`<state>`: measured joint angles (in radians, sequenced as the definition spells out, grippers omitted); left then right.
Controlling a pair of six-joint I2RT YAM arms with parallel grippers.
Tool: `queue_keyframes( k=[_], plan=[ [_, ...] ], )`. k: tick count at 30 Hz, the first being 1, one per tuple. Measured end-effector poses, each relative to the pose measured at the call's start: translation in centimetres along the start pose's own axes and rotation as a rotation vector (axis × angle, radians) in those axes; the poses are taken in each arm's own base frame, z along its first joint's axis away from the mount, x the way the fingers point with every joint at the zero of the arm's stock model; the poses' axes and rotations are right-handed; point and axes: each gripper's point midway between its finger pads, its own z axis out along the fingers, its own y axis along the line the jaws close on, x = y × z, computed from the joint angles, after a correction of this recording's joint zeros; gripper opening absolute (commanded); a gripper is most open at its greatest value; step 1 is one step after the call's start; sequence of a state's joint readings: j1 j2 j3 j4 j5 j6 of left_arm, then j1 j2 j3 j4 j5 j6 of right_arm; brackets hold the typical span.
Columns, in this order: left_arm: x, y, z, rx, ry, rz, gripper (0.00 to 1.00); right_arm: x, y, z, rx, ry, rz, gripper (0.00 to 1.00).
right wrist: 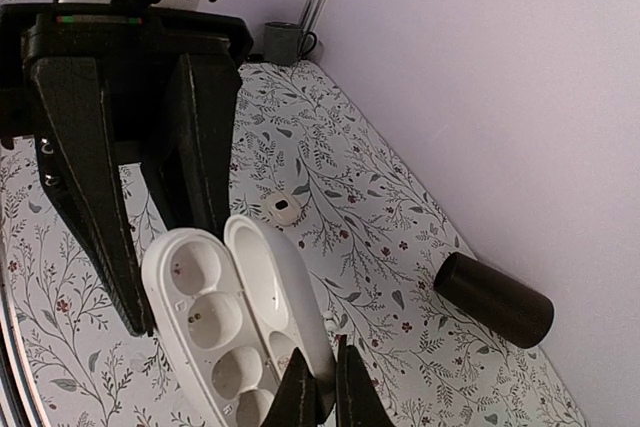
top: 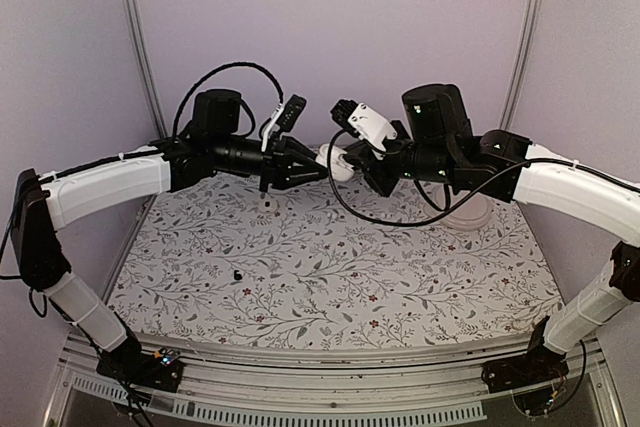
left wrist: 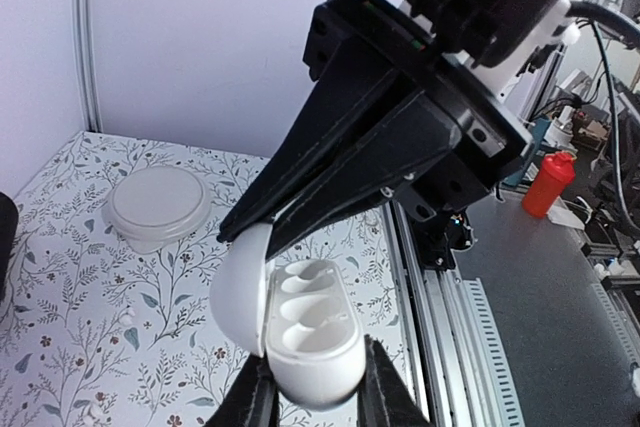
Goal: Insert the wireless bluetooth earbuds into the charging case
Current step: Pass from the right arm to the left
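Observation:
The charging case is held in the air at the back middle, its lid open. My left gripper is shut on the case's body, whose sockets look empty. My right gripper is shut on the edge of the open lid, beside the body. The two grippers meet tip to tip in the top view, left and right. A tiny white piece, possibly an earbud, lies on the table below the lid. Another tiny white piece lies near the dish.
A white round lump with a dark spot lies on the floral cloth under the left arm. A pale round dish sits at the back right. A tiny black bit lies left of centre. A dark cylinder lies by the back wall.

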<state>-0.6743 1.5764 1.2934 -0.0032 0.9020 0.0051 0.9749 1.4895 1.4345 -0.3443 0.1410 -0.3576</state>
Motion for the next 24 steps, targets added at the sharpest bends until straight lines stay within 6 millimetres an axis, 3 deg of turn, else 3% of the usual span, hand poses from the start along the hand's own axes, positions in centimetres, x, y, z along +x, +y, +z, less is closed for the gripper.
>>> queue_keyframes(
  k=[6, 12, 24],
  plan=[
    [0.5, -1.2, -0.2, -0.006, -0.024, 0.059, 0.0, -0.2, 0.1, 0.0, -0.073, -0.027, 0.052, 0.33],
    [0.4, -2.6, -0.9, -0.005, -0.08, 0.129, 0.0, -0.8, 0.6, -0.6, -0.201, -0.088, 0.14, 0.4],
    [0.4, -2.3, -0.9, -0.025, -0.148, 0.124, 0.0, -1.2, 1.2, -1.6, -0.375, -0.188, 0.317, 0.52]
  ],
)
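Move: I have the charging case pinched in both hands: its middle lies about 2 cm right of my left hand point and 3 cm to the left of my right one. Some 30 cm below, the white puck stands 16 cm ahead and 16 cm left of my left hand. From my right hand, the round tub lies about 13 cm ahead and 28 cm right, the black cylinder about 30 cm ahead and 6 cm right. I open my right fingers about halfway, letting go of the case while my left fingers keep their pinch on it. My right wrist swings and rolls some 30 degrees, its fingertips coming round counter-clockwise to point more to the left, as that hand eases back about 2 cm and slightly up. My left hand carries the case back roughly 2.5 cm and a little left, tilting about 10 degrees. ##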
